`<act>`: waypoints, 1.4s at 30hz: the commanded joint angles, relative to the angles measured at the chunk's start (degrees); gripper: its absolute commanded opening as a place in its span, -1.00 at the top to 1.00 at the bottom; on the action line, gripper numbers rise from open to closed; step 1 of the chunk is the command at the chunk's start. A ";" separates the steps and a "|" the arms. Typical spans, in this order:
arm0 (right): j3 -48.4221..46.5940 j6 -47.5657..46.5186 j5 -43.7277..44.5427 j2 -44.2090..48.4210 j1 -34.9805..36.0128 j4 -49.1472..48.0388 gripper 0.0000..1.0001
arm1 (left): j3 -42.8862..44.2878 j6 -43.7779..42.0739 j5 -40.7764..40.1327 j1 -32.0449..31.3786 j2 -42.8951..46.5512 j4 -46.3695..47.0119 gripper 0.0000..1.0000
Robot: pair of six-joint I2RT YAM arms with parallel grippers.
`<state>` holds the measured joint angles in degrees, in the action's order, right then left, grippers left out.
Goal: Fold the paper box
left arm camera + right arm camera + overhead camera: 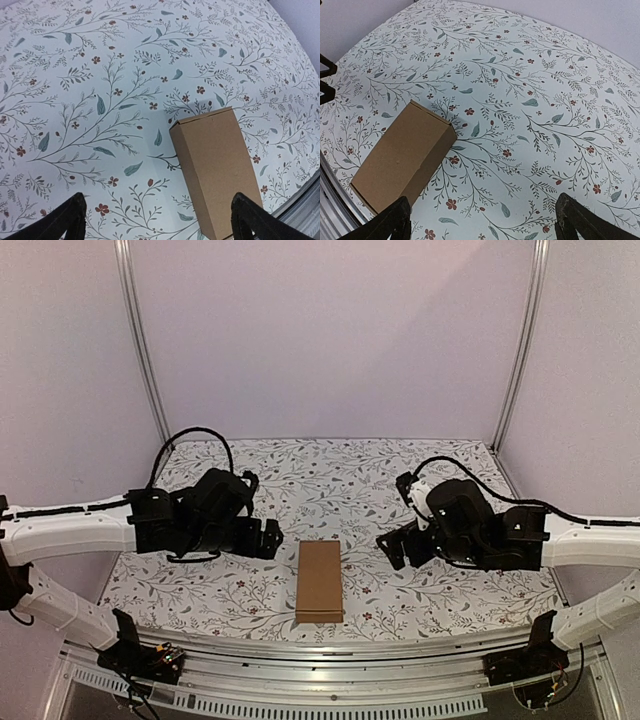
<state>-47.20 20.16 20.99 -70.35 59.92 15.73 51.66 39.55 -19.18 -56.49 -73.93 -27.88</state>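
Note:
The paper box (320, 582) is a plain brown cardboard box, closed and lying flat on the flowered table near its front edge, between the two arms. The left wrist view shows the paper box (216, 160) lower right, and the right wrist view has the paper box (402, 157) lower left. My left gripper (268, 538) hovers just left of it, open and empty. My right gripper (392, 548) hovers to its right, also open and empty. In each wrist view the fingertips stand wide apart over bare tablecloth, the left gripper (165, 220) and the right gripper (485, 222) touching nothing.
The table (340, 480) has a white cloth with a leaf and flower print. Pale walls and metal corner posts (140, 340) enclose it on three sides. An aluminium rail (320, 665) runs along the front edge.

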 commanded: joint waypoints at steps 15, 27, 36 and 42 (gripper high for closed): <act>-17.94 -3.65 31.03 4.26 -0.23 30.21 -0.97 | 16.34 -17.68 -7.81 3.35 13.00 -18.39 -0.99; -19.16 -8.20 32.66 9.60 -13.58 34.53 -0.98 | 10.93 -24.08 -0.12 16.06 19.45 -11.09 -0.99; -16.48 -7.90 21.39 14.82 -20.58 30.42 -0.97 | 10.86 -24.23 2.80 21.51 18.94 -12.10 -0.99; -15.60 -8.72 19.94 16.09 -20.63 29.21 -0.98 | 7.57 -24.06 4.67 23.62 20.84 -10.39 -0.99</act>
<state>-63.92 12.49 43.88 -55.48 39.62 46.83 60.86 16.12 -16.12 -34.35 -54.33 -39.22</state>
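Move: The closed paper box lies flat and untouched between my open hands, its long side pointing away from me. From my left hand its middle is about 12 cm to the right, some 2 cm ahead and 13 cm below. From my right hand it is about 17 cm to the left, some 3 cm ahead and 15 cm below. Nothing else stands near it. With the box finished, I back both empty hands up and outward, away from it, gaining a little forward reach, fingers staying wide open. My left hand climbs first, then swings left, about 14 cm up and 13 cm left overall, its fingers tipping up. My right hand sweeps about 21 cm right while rising 13 cm, turning clockwise some 35 degrees and tipping up. ##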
